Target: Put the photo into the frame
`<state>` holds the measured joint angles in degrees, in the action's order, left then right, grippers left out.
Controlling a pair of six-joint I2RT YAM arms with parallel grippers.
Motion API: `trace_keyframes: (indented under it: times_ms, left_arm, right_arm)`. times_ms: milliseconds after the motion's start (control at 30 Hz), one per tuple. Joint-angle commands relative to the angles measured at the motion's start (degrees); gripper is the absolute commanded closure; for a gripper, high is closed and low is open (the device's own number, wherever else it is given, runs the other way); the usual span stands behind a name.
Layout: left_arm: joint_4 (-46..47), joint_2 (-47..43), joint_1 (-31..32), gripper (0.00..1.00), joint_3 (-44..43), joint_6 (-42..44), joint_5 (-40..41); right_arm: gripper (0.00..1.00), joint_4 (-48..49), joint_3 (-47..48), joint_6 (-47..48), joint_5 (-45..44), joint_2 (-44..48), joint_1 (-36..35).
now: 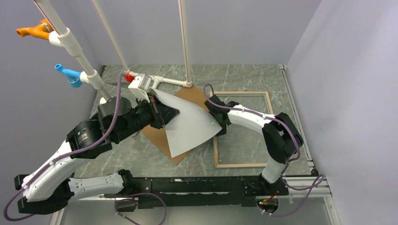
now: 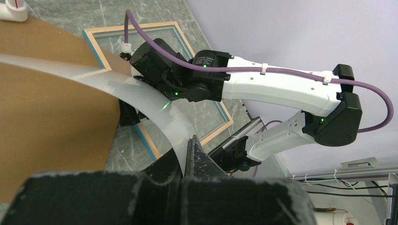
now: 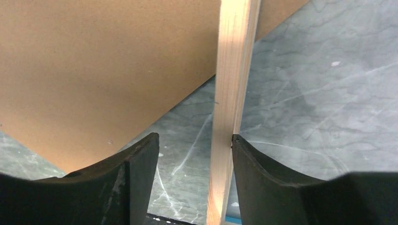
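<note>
The photo (image 1: 192, 124) shows its plain white back and is lifted off the table in a curve. My left gripper (image 1: 166, 112) is shut on its left edge. In the left wrist view the bent photo (image 2: 155, 101) runs down into the left gripper (image 2: 186, 149), pinched between the fingers. The frame (image 1: 244, 165) lies flat at the right, light wood face up. My right gripper (image 1: 217, 125) sits at its left rail, under the photo's right edge. In the right wrist view the right gripper (image 3: 194, 138) is open, with the wooden frame (image 3: 232, 70) rail between the fingers, against the right one.
A brown backing board (image 1: 157, 136) lies under the photo and shows again in the wrist views (image 2: 51, 117) (image 3: 103, 70). White pipes (image 1: 77, 51) with orange and blue fittings stand at the back left. Grey walls close in the table; a black rail (image 1: 202, 185) runs along the near edge.
</note>
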<state>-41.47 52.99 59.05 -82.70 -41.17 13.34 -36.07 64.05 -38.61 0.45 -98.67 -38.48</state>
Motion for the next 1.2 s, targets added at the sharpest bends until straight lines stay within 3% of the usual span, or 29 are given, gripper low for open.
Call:
trace_keyframes:
  times_ms: [0,233,367,667,900,1167]
  left_arm:
    - [0.7,-0.3,-0.3,1.00,-0.1,0.6,-0.3]
    - [0.9,0.6,-0.4,1.00,0.8,0.2,-1.3]
    - [3.8,1.4,-0.5,1.00,3.2,-0.4,-2.6]
    - [8.9,8.1,-1.2,1.00,5.1,-1.6,-7.5]
    - [16.4,14.0,-2.8,1.00,6.3,0.4,-10.6]
    - [20.9,20.1,-5.2,1.00,0.9,7.9,-14.8]
  right_arm:
    - [0.36,2.3,1.1,-0.7,2.7,1.4,-0.5]
    - [0.18,-0.7,1.4,0.8,2.1,6.2,0.8]
    - [0.15,-1.5,-0.3,2.4,4.6,11.7,4.0]
    - [0.06,-7.2,-3.9,7.8,12.4,27.4,20.7]
    - [0.01,-14.2,3.7,9.0,12.9,37.4,29.1]
    - [0.01,-18.9,13.9,9.6,8.4,40.9,31.3]
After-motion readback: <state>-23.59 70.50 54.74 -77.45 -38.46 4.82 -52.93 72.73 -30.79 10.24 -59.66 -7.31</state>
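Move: The left hand holds the photo by its edge; the frame's middle lies about 36 cm to its right, 13 cm ahead and 40 cm below, the backing board some 6 cm right, 13 cm ahead and as far below. The photo's drooping free edge hangs roughly 10 cm above the right hand, 2 cm ahead and 1 cm left. From the right hand, the frame's middle is 14 cm right, 4 cm ahead and 2 cm below. Right hand opens fully, rises 20 cm off the frame, swinging right; left carries photo right, forward, down. ##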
